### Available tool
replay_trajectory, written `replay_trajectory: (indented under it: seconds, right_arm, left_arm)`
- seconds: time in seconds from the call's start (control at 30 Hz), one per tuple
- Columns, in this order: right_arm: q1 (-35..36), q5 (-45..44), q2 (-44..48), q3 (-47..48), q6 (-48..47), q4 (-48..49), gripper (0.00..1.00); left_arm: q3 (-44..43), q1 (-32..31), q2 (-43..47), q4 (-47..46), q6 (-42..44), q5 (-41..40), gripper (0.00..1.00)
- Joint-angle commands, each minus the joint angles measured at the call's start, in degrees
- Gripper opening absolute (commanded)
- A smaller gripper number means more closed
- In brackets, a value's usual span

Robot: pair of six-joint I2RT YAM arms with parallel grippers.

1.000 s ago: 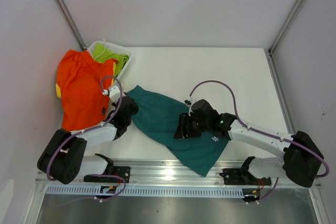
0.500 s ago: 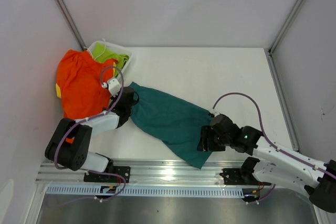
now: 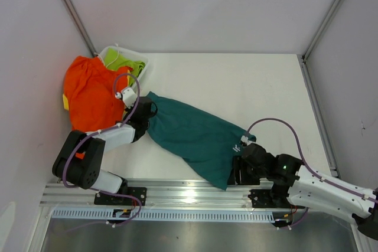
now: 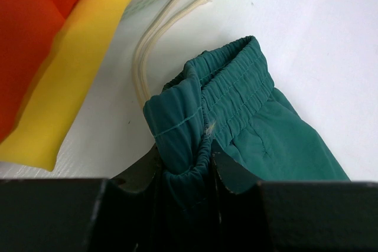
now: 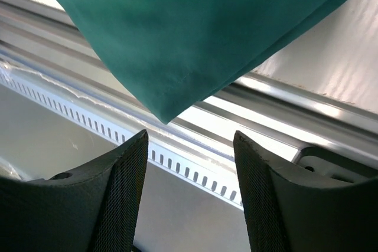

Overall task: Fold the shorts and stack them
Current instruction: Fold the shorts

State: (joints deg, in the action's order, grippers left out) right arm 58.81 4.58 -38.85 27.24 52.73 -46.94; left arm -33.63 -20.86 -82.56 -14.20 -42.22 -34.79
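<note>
The teal shorts (image 3: 195,137) lie spread slantwise from the left to the table's front edge. My left gripper (image 3: 143,123) is shut on their gathered waistband (image 4: 233,84), with cloth bunched between the fingers (image 4: 142,172); a white drawstring (image 4: 147,45) trails beside it. My right gripper (image 3: 234,172) hangs open just off the teal leg corner (image 5: 168,113), over the front rail, with nothing between its pads (image 5: 127,187). The orange shorts (image 3: 88,98) sit heaped at far left, next to the left gripper.
A white bin (image 3: 142,63) at the back left holds a lime-green pair (image 3: 121,60). A yellow pair (image 4: 77,69) pokes out under the orange heap. A metal rail (image 3: 177,196) runs along the table's near edge. Grey walls close in both sides.
My right gripper has left the middle of the teal shorts and drawn back to their near corner at the front rail. The teal cloth now lies stretched flatter. The left gripper shifted slightly, still gripping.
</note>
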Motion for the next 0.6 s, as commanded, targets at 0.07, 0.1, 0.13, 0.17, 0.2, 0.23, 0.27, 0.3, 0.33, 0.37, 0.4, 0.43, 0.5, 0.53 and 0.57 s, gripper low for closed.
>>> replay_trajectory:
  seconds: [0.07,0.1,0.13,0.17,0.2,0.23,0.27,0.3,0.33,0.37,0.4,0.43,0.5,0.53,0.57]
  right_arm:
    - [3.7,-1.2,-3.9,-1.1,3.6,6.9,0.62]
    - [3.9,-1.4,-4.6,-1.2,3.5,7.9,0.61]
    - [4.2,-1.7,-5.1,-1.3,3.5,9.5,0.61]
    - [4.4,-1.7,-5.9,-1.5,3.3,10.5,0.61]
    - [4.4,-1.7,-6.1,-1.5,3.3,11.3,0.60]
    - [4.5,-1.6,-6.5,-1.3,3.3,11.9,0.60]
    - [4.4,-1.5,-6.8,-1.2,3.1,12.7,0.58]
    - [4.5,-1.3,-7.5,-1.2,2.8,13.2,0.57]
    - [4.5,-1.2,-7.7,-1.2,2.7,13.6,0.56]
    - [4.6,-0.9,-8.1,-1.4,2.7,14.6,0.53]
    - [4.7,-0.7,-8.4,-1.8,2.7,15.2,0.50]
    - [4.7,-0.5,-9.0,-1.9,2.6,16.6,0.49]
    - [5.0,-0.4,-9.4,-2.3,2.7,17.6,0.40]
    - [5.0,-0.2,-9.7,-2.6,2.6,18.5,0.36]
    - [5.2,-0.1,-9.8,-2.8,2.6,18.5,0.25]
  left_arm:
    - [-2.4,0.1,0.3,-0.7,-1.5,-2.0,0.00]
    - [-2.5,0.1,0.4,-0.6,-1.4,-2.0,0.00]
    - [-2.6,0.2,0.6,-0.4,-1.5,-2.3,0.00]
    - [-2.7,0.2,0.8,-0.2,-1.3,-2.3,0.00]
    - [-2.6,0.1,0.9,0.0,-1.2,-2.4,0.00]
    - [-2.7,0.2,1.1,0.0,-1.2,-2.5,0.00]
    - [-2.8,0.1,1.2,0.1,-1.2,-2.5,0.00]
    - [-2.8,0.1,1.2,0.2,-1.1,-2.5,0.00]
    - [-3.0,0.1,1.1,0.3,-1.1,-2.5,0.00]
    - [-3.0,0.1,0.9,0.3,-1.2,-2.5,0.00]
    - [-3.5,0.2,0.7,0.4,-1.2,-2.5,0.00]
    - [-3.5,0.2,0.7,0.4,-1.3,-2.5,0.00]
    - [-4.0,0.2,0.1,0.6,-1.4,-2.4,0.00]
    - [-4.3,0.1,-0.1,0.7,-1.4,-2.4,0.00]
    - [-4.6,0.1,-0.3,0.7,-1.4,-2.3,0.00]
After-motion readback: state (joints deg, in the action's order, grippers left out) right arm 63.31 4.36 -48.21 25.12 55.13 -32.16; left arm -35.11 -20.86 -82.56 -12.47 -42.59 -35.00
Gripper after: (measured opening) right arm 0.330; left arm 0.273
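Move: The shorts' near hem corner, sticking out over the metal front rail, lies about 4 cm to the right hand's left, level with it fore and aft and some 2 cm below. The white logo is roughly 11 cm ahead of that hand, and the far hem corner about 15 cm ahead and 7 cm to its right, both some 4 cm lower. From the left hand, the near corner is about 30 cm back and 28 cm to the right, slightly lower. The shorts' near hem corner is met by the open right hand, which dips about 1 cm and then slides some 4 cm to the left over the front rail, wrist almost unturned. Its fingers close as it arrives and pinch the tip of the corner, while the left hand stays practically in place and keeps its grip on the bunched waistband. ##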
